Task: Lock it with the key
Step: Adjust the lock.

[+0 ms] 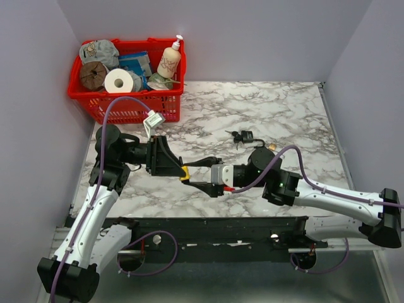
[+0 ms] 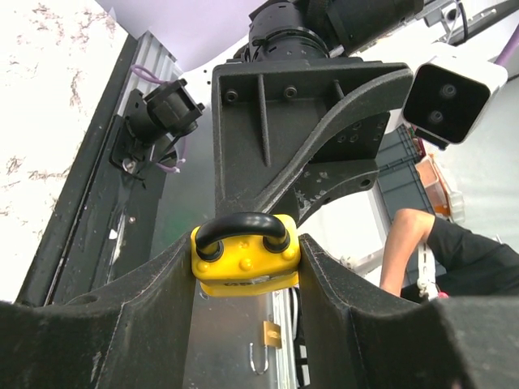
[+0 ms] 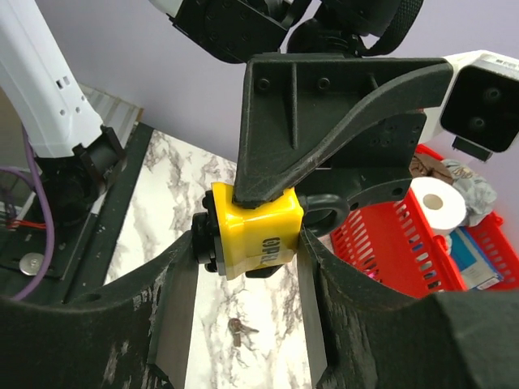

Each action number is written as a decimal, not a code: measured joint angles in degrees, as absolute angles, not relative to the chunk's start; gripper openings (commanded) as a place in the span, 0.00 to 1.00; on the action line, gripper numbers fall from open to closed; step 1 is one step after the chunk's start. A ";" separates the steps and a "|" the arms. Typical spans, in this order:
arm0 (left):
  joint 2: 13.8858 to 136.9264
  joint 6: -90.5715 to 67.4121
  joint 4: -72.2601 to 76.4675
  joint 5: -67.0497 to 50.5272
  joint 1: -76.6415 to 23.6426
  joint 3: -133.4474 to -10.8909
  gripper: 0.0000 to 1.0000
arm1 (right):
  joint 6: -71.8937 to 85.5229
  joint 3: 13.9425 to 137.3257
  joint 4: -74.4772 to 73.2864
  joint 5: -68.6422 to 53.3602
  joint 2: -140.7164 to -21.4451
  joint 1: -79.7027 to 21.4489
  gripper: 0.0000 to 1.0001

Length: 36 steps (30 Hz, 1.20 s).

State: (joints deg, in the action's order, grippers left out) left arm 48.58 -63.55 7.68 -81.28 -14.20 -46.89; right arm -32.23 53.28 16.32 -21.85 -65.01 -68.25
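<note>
A yellow padlock [image 1: 184, 173] with a black shackle is held in the air between the two arms. My left gripper [image 2: 246, 267] is shut on its narrow sides, and the shackle [image 2: 241, 224] sits down in the body. My right gripper [image 3: 251, 243] spans the padlock [image 3: 258, 228] lengthwise. One of its fingers touches the black part at the keyhole end, the other touches the shackle end [image 3: 326, 212]. A bunch of keys [image 1: 240, 136] lies loose on the marble table, and it also shows in the right wrist view [image 3: 240, 328].
A red basket [image 1: 136, 104] with a paper roll, a bottle and packets stands at the back left, close behind my left arm. My left arm's small white wrist camera is by its front. Purple walls close in the sides and back.
</note>
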 measured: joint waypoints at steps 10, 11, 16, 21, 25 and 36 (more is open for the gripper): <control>47.40 -53.41 -4.89 -77.30 -13.85 -46.83 0.00 | -27.14 54.06 13.32 -23.11 -66.65 -65.95 0.39; 47.31 -52.47 -6.09 -76.93 -13.85 -46.83 0.00 | -26.76 54.06 13.13 -23.31 -66.76 -65.84 0.39; 46.87 -49.45 -10.11 -76.12 -13.91 -46.87 0.00 | -26.13 54.06 12.05 -24.18 -67.11 -65.60 0.56; 47.31 -46.48 -12.23 -74.98 -13.89 -47.37 0.00 | -25.52 54.08 11.40 -23.92 -67.16 -65.52 0.85; 49.25 -40.66 -18.65 -73.03 -11.05 -50.65 0.00 | -25.52 53.78 10.11 -21.52 -66.06 -65.49 0.97; 59.72 -12.86 -49.84 -37.78 -8.25 -63.46 0.00 | -23.59 49.76 2.13 -14.06 -56.62 -60.93 1.00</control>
State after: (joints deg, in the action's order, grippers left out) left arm 59.72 -12.86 -49.84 -37.78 -8.25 -63.46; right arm -23.59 49.76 2.13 -14.06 -56.62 -60.93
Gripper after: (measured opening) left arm 0.555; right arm 0.997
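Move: The yellow lock sits between the pads of both my hands. From my left hand the loose key lies on the table about 17 cm ahead, 7 cm to the left and roughly 28 cm below. From my right hand the key is likewise some 17 cm ahead, 7 cm left and 28 cm down; the black padlock lies about 28 cm ahead, 20 cm to its right, equally low. Still gripping the lock together, my hands sink about 3 cm and ease slightly forward. Then I open my right fingers wide and draw that hand off to the right and forward, while my left keeps its pinch and sweeps the lock forward, down and left towards the key, dipping its fingers nearly 40 degrees and swinging them counter-clockwise some 35. ##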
